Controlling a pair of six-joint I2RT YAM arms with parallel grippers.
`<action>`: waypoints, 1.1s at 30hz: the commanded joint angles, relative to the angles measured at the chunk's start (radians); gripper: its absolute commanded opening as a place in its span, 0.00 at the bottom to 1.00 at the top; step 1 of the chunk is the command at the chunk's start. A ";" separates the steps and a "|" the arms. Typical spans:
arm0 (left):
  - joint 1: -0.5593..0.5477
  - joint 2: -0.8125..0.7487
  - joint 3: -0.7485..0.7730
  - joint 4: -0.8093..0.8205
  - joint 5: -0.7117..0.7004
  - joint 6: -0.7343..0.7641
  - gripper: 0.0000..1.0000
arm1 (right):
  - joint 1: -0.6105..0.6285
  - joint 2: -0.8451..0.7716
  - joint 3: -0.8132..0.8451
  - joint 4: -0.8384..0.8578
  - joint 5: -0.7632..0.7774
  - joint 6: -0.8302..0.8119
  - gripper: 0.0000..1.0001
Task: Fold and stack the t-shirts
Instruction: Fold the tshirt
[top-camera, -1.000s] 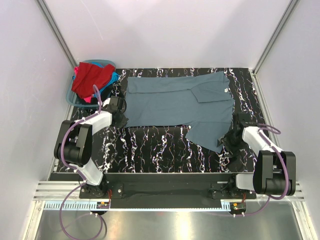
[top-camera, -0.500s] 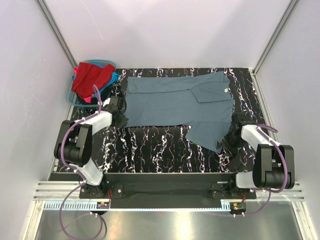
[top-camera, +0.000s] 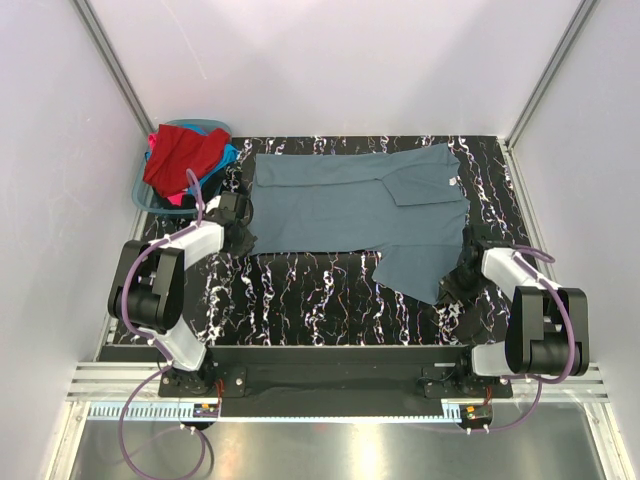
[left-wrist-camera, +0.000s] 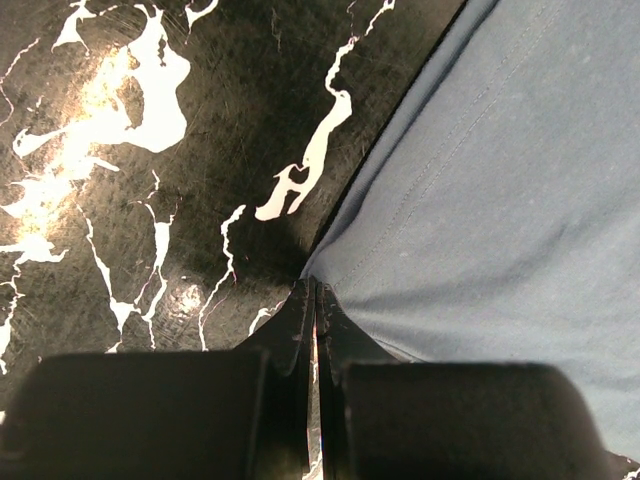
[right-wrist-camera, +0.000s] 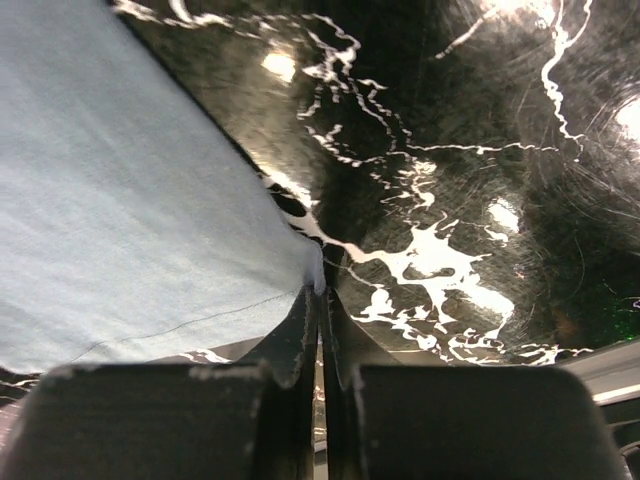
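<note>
A slate grey-blue t-shirt (top-camera: 360, 205) lies spread across the black marbled table, with its right part folded over. My left gripper (top-camera: 243, 238) sits at the shirt's near left corner. In the left wrist view the left gripper (left-wrist-camera: 316, 285) is shut, with the corner of the t-shirt (left-wrist-camera: 500, 180) pinched at its tips. My right gripper (top-camera: 448, 290) is at the shirt's near right corner. Seen from the right wrist, the right gripper (right-wrist-camera: 320, 290) is shut on the hem corner of the t-shirt (right-wrist-camera: 130, 200). A red t-shirt (top-camera: 180, 155), a bright blue one (top-camera: 228, 155) and a pink one (top-camera: 175, 200) are piled in the basket.
The teal-blue plastic basket (top-camera: 143, 196) stands at the table's far left corner, just behind the left arm. White walls and metal frame posts enclose the table on three sides. The marbled table top (top-camera: 310, 300) shows bare in front of the shirt.
The right gripper has edged in to the shirt's near right corner and its jaws have closed on the hem. The left arm and the shirt have stayed put.
</note>
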 joint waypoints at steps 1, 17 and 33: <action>-0.017 -0.042 0.048 -0.020 -0.014 0.036 0.00 | 0.003 -0.023 0.072 0.000 0.016 -0.002 0.00; -0.042 -0.110 0.214 -0.184 -0.114 -0.030 0.00 | 0.001 -0.039 0.429 -0.044 0.100 -0.036 0.00; 0.001 0.013 0.375 -0.192 -0.148 -0.056 0.00 | -0.071 0.153 0.762 -0.017 0.145 -0.148 0.00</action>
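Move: At the near edge of the t-shirt, both hands already pinch cloth at table height. From the left hand, on the near left corner, the already folded far strip has its left end about 20 cm ahead and 2 cm right; the basket stands some 18 cm ahead and 19 cm left. From the right hand, on the sleeve tip, the folded flap lies about 30 cm ahead and 4 cm left, the white label 32 cm ahead and 3 cm right. Lifting the near side off the table with both shut grippers, the right hand leads: it sweeps the sleeve tip about 18 cm up and as far forward, towards the folded flap, drifting right later as its fingers tip some 30 degrees forward. The left hand raises its corner about 10 cm, then also carries it forward by 6 cm towards the far strip. ##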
